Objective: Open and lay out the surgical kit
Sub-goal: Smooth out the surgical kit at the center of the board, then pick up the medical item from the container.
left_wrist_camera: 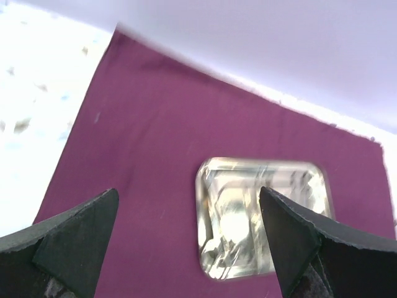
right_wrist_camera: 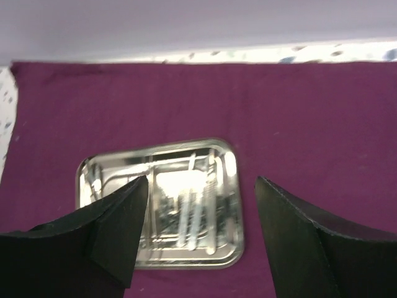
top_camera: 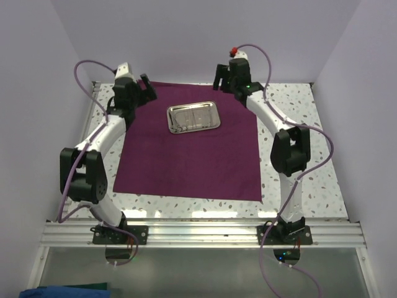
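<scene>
The maroon cloth wrap [top_camera: 192,155] lies spread flat on the table. The shiny steel tray [top_camera: 193,117] sits on its far half, with several thin silver instruments [top_camera: 189,119] inside. The tray also shows in the left wrist view [left_wrist_camera: 248,217] and the right wrist view [right_wrist_camera: 186,205], where the instruments [right_wrist_camera: 198,211] lie side by side. My left gripper [top_camera: 147,89] is open and empty above the cloth's far left corner. My right gripper [top_camera: 221,76] is open and empty above the cloth's far edge, right of the tray.
The speckled white tabletop [top_camera: 310,124] surrounds the cloth. Lilac walls [top_camera: 198,37] close in the back and sides. An aluminium rail [top_camera: 198,234] with the arm bases runs along the near edge.
</scene>
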Controlling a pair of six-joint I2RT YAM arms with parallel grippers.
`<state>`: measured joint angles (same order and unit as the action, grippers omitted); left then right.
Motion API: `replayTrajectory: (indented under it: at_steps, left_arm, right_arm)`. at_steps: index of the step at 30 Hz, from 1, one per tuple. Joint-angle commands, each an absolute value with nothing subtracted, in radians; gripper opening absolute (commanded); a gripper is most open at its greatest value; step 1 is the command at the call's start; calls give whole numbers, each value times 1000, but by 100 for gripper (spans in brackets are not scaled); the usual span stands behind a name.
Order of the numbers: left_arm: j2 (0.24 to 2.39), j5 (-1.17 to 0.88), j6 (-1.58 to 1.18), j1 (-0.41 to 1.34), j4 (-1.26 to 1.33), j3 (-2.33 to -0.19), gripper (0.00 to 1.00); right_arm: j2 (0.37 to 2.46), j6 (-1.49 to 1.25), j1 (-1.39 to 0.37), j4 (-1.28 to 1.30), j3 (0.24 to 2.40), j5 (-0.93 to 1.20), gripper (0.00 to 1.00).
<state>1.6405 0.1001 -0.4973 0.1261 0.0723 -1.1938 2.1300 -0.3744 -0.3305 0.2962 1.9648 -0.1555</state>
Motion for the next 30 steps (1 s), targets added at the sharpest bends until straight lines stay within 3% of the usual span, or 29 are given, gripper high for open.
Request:
replayTrajectory:
  at_steps: [1, 6, 9, 21, 30]
  left_arm:
    - [1715, 61, -445, 126, -42, -1468, 100]
    - [1913, 78, -390, 126, -253, -1852, 100]
    - [1991, 67, -364, 126, -342, -1956, 100]
    - [1850, 31, -380, 123, -115, -1559, 100]
    - [1779, 31, -373, 123, -58, -1445, 100]
  right_arm:
    - [2161, -368, -356, 288, 1940, -89, 72]
    - [2287, -361, -388, 373, 2031, -89, 61]
    - [2348, -348, -397, 413, 2089, -107, 57]
    - [2470, -325, -426, 459, 2189, -132, 52]
    - [2402, -288, -465, 422, 2129, -268, 50]
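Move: The rightmost scalpel handle in the tray lies about 6 cm left of the right hand, 1 cm nearer the base and 18 cm below. The tray's middle is some 13 cm left and 2 cm back, the scissors about 20 cm left and 3 cm back, both equally low. From the left hand, that scalpel handle is roughly 7 cm ahead, 25 cm right and 17 cm below. Right hand shifts left and sinks 16 cm to the tray's scalpels, fingers half-closing; left rises forward, then dips back. ##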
